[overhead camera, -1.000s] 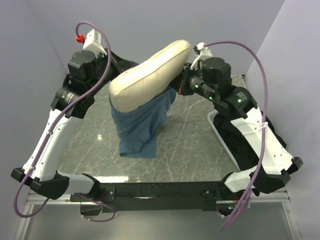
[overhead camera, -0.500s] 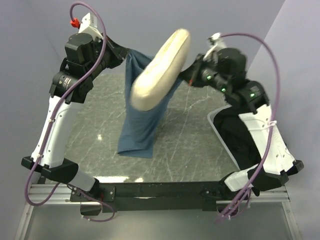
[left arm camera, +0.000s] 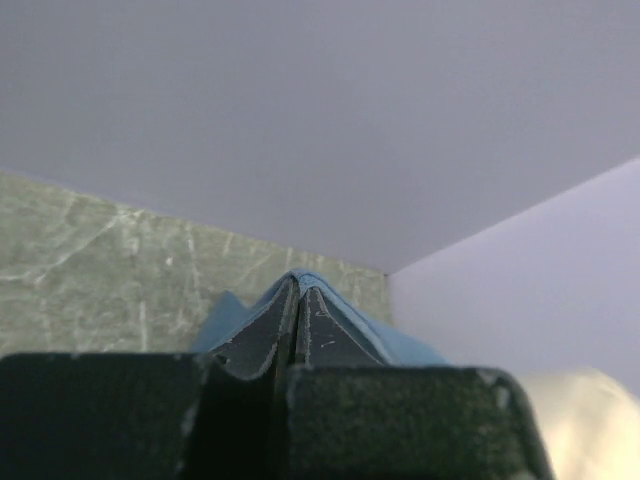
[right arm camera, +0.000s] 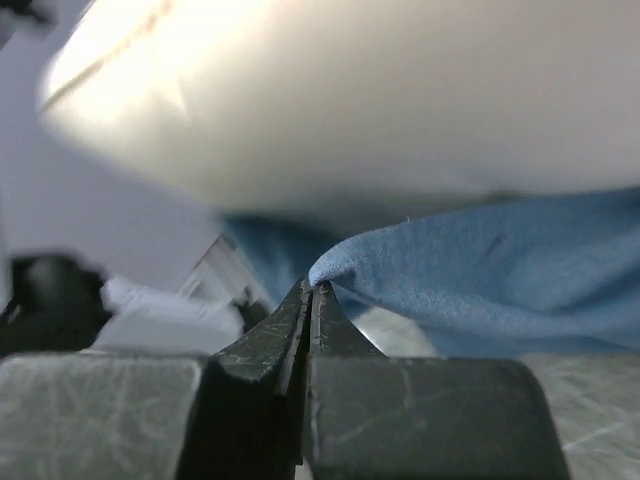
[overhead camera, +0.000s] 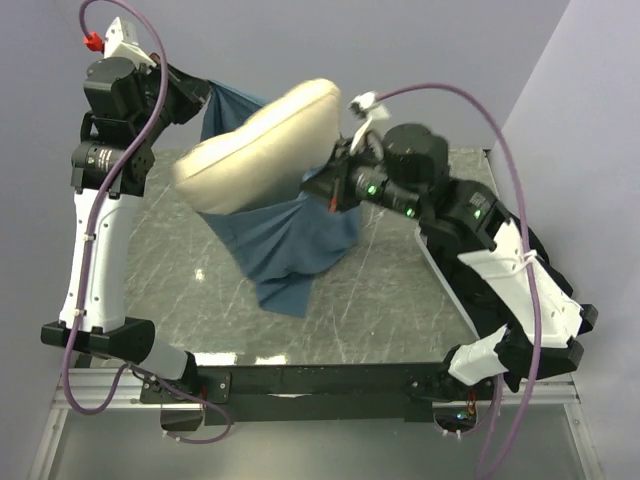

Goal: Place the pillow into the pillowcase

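Note:
The cream-white pillow [overhead camera: 262,150] lies tilted in the open mouth of the dusty-blue pillowcase [overhead camera: 290,245], which hangs in the air with its lower end on the table. My left gripper [overhead camera: 205,97] is shut on the pillowcase's far left rim, held high; in the left wrist view the blue cloth [left arm camera: 330,305] wraps its closed tips [left arm camera: 298,285]. My right gripper [overhead camera: 325,185] is shut on the right rim; in the right wrist view it [right arm camera: 312,288] pinches a blue fold [right arm camera: 470,270] under the pillow [right arm camera: 350,90]. The bear face is hidden.
A black fabric bundle [overhead camera: 470,270] lies in a white-edged tray at the table's right side under my right arm. The grey marbled table [overhead camera: 400,300] is walled by pale panels at the back and sides.
Both grippers have swung left with the pillowcase rim. The pillow has tipped from steeply upright to lying flatter across the mouth. The pillowcase's mouth is spread wider.

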Robot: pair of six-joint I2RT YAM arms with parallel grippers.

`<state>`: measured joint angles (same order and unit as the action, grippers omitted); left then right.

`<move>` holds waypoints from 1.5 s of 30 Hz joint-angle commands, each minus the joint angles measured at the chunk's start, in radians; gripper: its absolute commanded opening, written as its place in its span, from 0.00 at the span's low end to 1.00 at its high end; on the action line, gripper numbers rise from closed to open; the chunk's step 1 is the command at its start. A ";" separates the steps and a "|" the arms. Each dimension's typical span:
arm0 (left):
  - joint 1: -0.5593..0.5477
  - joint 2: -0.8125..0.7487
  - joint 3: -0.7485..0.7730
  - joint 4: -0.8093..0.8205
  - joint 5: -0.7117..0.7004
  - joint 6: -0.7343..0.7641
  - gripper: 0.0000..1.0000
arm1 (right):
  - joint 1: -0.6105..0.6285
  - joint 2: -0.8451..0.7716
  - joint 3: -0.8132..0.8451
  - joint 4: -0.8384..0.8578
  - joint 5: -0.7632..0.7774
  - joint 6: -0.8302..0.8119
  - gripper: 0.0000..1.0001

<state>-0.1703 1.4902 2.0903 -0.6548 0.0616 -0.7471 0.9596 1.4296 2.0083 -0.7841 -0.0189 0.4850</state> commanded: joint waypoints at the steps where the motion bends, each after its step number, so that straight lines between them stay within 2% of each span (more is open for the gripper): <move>1: -0.052 -0.042 -0.030 0.178 0.078 -0.018 0.01 | -0.312 -0.070 0.043 0.061 -0.062 0.003 0.00; 5: -0.199 -0.024 -0.036 0.152 0.037 0.057 0.01 | -0.543 -0.061 0.089 0.036 -0.180 0.024 0.00; 7: -0.215 -0.015 -0.029 0.138 0.014 0.068 0.01 | -0.550 -0.064 0.046 0.078 -0.231 0.059 0.00; 9: -0.206 -0.012 0.000 0.112 -0.023 0.092 0.01 | -0.465 -0.086 -0.014 0.130 -0.221 0.082 0.00; 10: -0.158 -0.011 0.016 0.101 -0.016 0.097 0.01 | -0.409 -0.095 -0.055 0.146 -0.164 0.069 0.00; 11: -0.114 -0.015 0.026 0.098 0.009 0.078 0.01 | -0.265 -0.092 -0.068 0.149 -0.115 0.057 0.00; 12: -0.066 -0.021 0.027 0.113 0.071 0.063 0.01 | -0.205 -0.089 -0.080 0.152 -0.080 0.046 0.00; 13: 0.027 -0.028 0.027 0.121 0.087 0.051 0.01 | -0.141 -0.081 -0.109 0.169 -0.031 0.044 0.00; 14: 0.072 -0.030 0.030 0.126 0.104 0.032 0.01 | -0.046 -0.078 -0.121 0.181 -0.014 0.044 0.00; 16: 0.205 -0.015 0.054 0.122 0.191 -0.020 0.01 | 0.028 -0.058 -0.114 0.178 0.058 0.026 0.00; 19: 0.250 -0.013 0.024 0.191 0.275 -0.067 0.01 | 0.073 -0.035 -0.044 0.115 0.144 -0.022 0.00; 21: 0.226 -0.034 -0.044 0.250 0.323 -0.084 0.01 | 0.006 -0.037 -0.002 0.059 0.181 -0.051 0.00; 23: 0.110 -0.030 -0.041 0.222 0.261 -0.023 0.01 | -0.115 -0.069 0.027 0.052 0.067 -0.039 0.00; 24: 0.057 -0.022 -0.020 0.204 0.235 0.003 0.01 | -0.248 -0.086 0.024 0.065 0.030 -0.023 0.00; 25: -0.042 -0.013 -0.007 0.176 0.213 0.044 0.01 | -0.309 -0.107 0.029 0.065 0.001 -0.017 0.00; 28: -0.176 0.021 0.046 0.150 0.135 0.087 0.01 | -0.465 -0.100 0.076 0.048 -0.102 0.007 0.00; 31: -0.181 0.033 0.108 0.132 0.087 0.106 0.01 | -0.455 -0.093 0.070 0.072 -0.165 0.043 0.00; 32: -0.169 0.044 0.170 0.094 0.058 0.117 0.01 | -0.385 -0.097 0.055 0.086 -0.162 0.049 0.00; 33: -0.141 0.047 0.191 0.087 0.055 0.112 0.01 | -0.331 -0.098 0.043 0.095 -0.079 0.035 0.00; 34: -0.032 0.044 0.195 0.096 0.094 0.059 0.01 | -0.253 -0.092 0.032 0.095 -0.035 0.021 0.00; 35: 0.038 0.018 0.145 0.128 0.154 0.016 0.01 | -0.139 -0.083 0.032 0.091 -0.003 0.008 0.00; 37: 0.221 -0.022 0.064 0.254 0.259 -0.105 0.01 | -0.050 -0.067 0.008 0.100 0.046 0.000 0.00; 38: 0.260 -0.037 0.027 0.279 0.277 -0.130 0.01 | 0.011 -0.067 -0.005 0.109 0.060 -0.002 0.00; 40: 0.339 -0.028 0.034 0.291 0.325 -0.175 0.01 | 0.045 -0.069 -0.013 0.109 0.105 -0.020 0.00; 42: 0.350 -0.007 0.048 0.322 0.374 -0.192 0.01 | 0.044 -0.066 0.025 0.067 0.137 -0.057 0.00; 43: 0.341 -0.004 0.042 0.345 0.400 -0.210 0.01 | 0.028 -0.066 0.044 0.048 0.189 -0.069 0.00; 44: 0.325 -0.007 0.027 0.365 0.417 -0.213 0.01 | 0.001 -0.069 0.064 0.031 0.179 -0.081 0.00; 45: 0.255 -0.008 0.033 0.360 0.408 -0.199 0.01 | -0.109 -0.078 0.090 0.013 0.136 -0.077 0.00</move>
<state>0.1772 1.5208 2.1075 -0.5224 0.3996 -0.8886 1.0012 1.3998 1.9923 -0.7387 0.0685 0.4614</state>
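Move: Both hands already hold the pillowcase's rim. The pillow's middle is about 11 cm back and 8 cm to the right of the left hand, some 5 cm below it; the case's hanging body is roughly 20 cm back, 12 cm right, 25 cm down. From the right hand, the pillow is about 8 cm ahead and 9 cm left, slightly below; the hanging body is level, 6 cm left and about 20 cm down. Keeping their pinches, both hands shake the pillowcase right and back left twice, in swings of roughly 10–20 cm. ##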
